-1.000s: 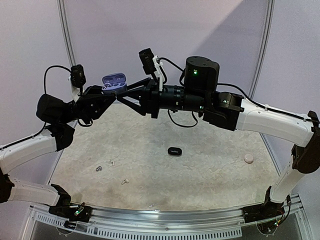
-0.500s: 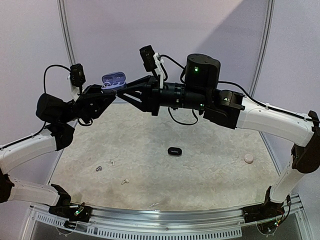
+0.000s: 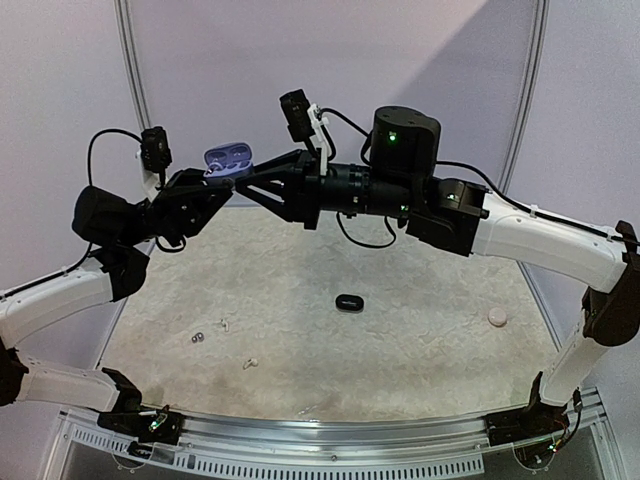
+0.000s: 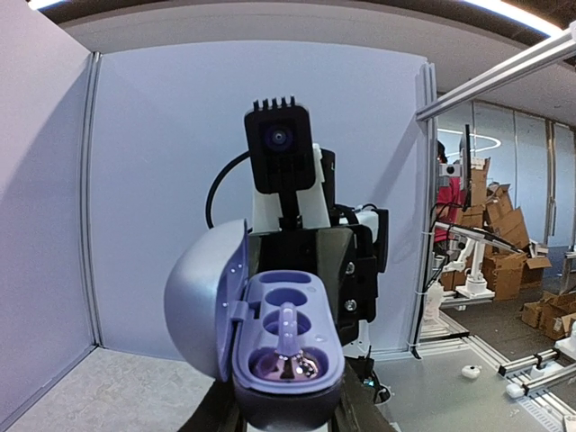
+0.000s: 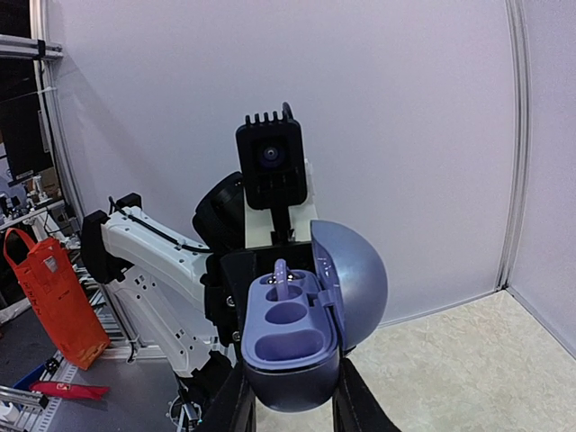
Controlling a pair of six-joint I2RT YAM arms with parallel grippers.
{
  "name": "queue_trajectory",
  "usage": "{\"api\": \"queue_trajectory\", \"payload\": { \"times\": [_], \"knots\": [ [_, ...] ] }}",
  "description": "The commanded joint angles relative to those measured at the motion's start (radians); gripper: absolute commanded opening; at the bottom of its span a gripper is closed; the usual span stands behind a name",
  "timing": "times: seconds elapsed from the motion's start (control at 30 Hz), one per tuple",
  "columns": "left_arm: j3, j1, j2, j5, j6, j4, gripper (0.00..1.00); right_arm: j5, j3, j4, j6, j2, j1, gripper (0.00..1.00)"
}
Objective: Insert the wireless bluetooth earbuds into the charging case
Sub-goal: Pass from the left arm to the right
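Note:
The charging case point(image 3: 228, 160) is lilac, with its lid point(image 4: 202, 306) swung open, and hangs high above the table between both arms. My left gripper point(image 4: 288, 409) is shut on its lower body from one end. My right gripper point(image 5: 290, 400) is shut on it from the other end, a finger against each side. One earbud point(image 4: 288, 346) with a lilac stem and a shiny body sits in the end socket of the case point(image 5: 292, 346), seen in the right wrist view as the earbud point(image 5: 281, 281) at the far end. Tiny earbuds point(image 3: 198, 337) point(image 3: 250, 362) lie on the table at the near left.
A small black oval object point(image 3: 347, 301) lies mid-table. A pink round thing point(image 3: 497, 317) sits at the right. The speckled table point(image 3: 400, 350) is walled by pale panels behind and at the sides. Both arms meet high over the table's back left.
My right gripper has closed its fingers a little more on the case. The left gripper and the case have stayed put.

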Motion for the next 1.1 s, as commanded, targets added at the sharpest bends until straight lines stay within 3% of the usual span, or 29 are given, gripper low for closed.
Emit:
{"api": "queue_trajectory", "payload": {
  "times": [0.0, 0.03, 0.23, 0.57, 0.83, 1.07],
  "knots": [
    [0.003, -0.016, 0.002, -0.038, 0.051, -0.096, 0.0, -0.025, -0.006, 0.039, -0.007, 0.007, 0.01, 0.0],
    [0.003, -0.016, 0.001, -0.04, 0.056, -0.099, 0.01, -0.02, -0.013, 0.047, -0.008, 0.004, 0.01, 0.0],
    [0.001, -0.015, -0.005, -0.047, 0.072, -0.105, 0.32, -0.003, -0.036, 0.053, -0.024, -0.02, 0.01, 0.0],
    [-0.006, -0.013, -0.02, -0.04, 0.093, -0.111, 0.54, 0.019, -0.06, 0.069, -0.015, -0.032, 0.009, 0.0],
    [-0.015, -0.013, -0.027, -0.019, 0.11, -0.136, 0.8, 0.063, -0.121, 0.122, 0.01, -0.072, -0.007, 0.0],
    [-0.028, -0.011, -0.054, 0.02, 0.229, -0.318, 0.9, 0.107, -0.156, 0.123, -0.013, -0.108, -0.018, 0.0]
  ]
}}
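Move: The open purple charging case, one earbud already in it, is pinched by both hands. From the left hand its middle lies about 1 cm ahead, 1 cm to the right and 1 cm above; from the right hand about 1 cm ahead, 1 cm to the left and 1 cm above. Nothing else is near. On the table some 42 cm below the right hand, the black case lies roughly 9 cm ahead and 15 cm to its right. The purple case passes over to the right hand: the left fingers, shut on it at first, spread almost fully and let go, while that hand sinks about 2 cm and edges 1 cm forward. The right fingers keep their pinch; their hand also lowers the case by some 2 cm, then draws it about 1 cm to the right, away from the left gripper, rising slightly at the end. ##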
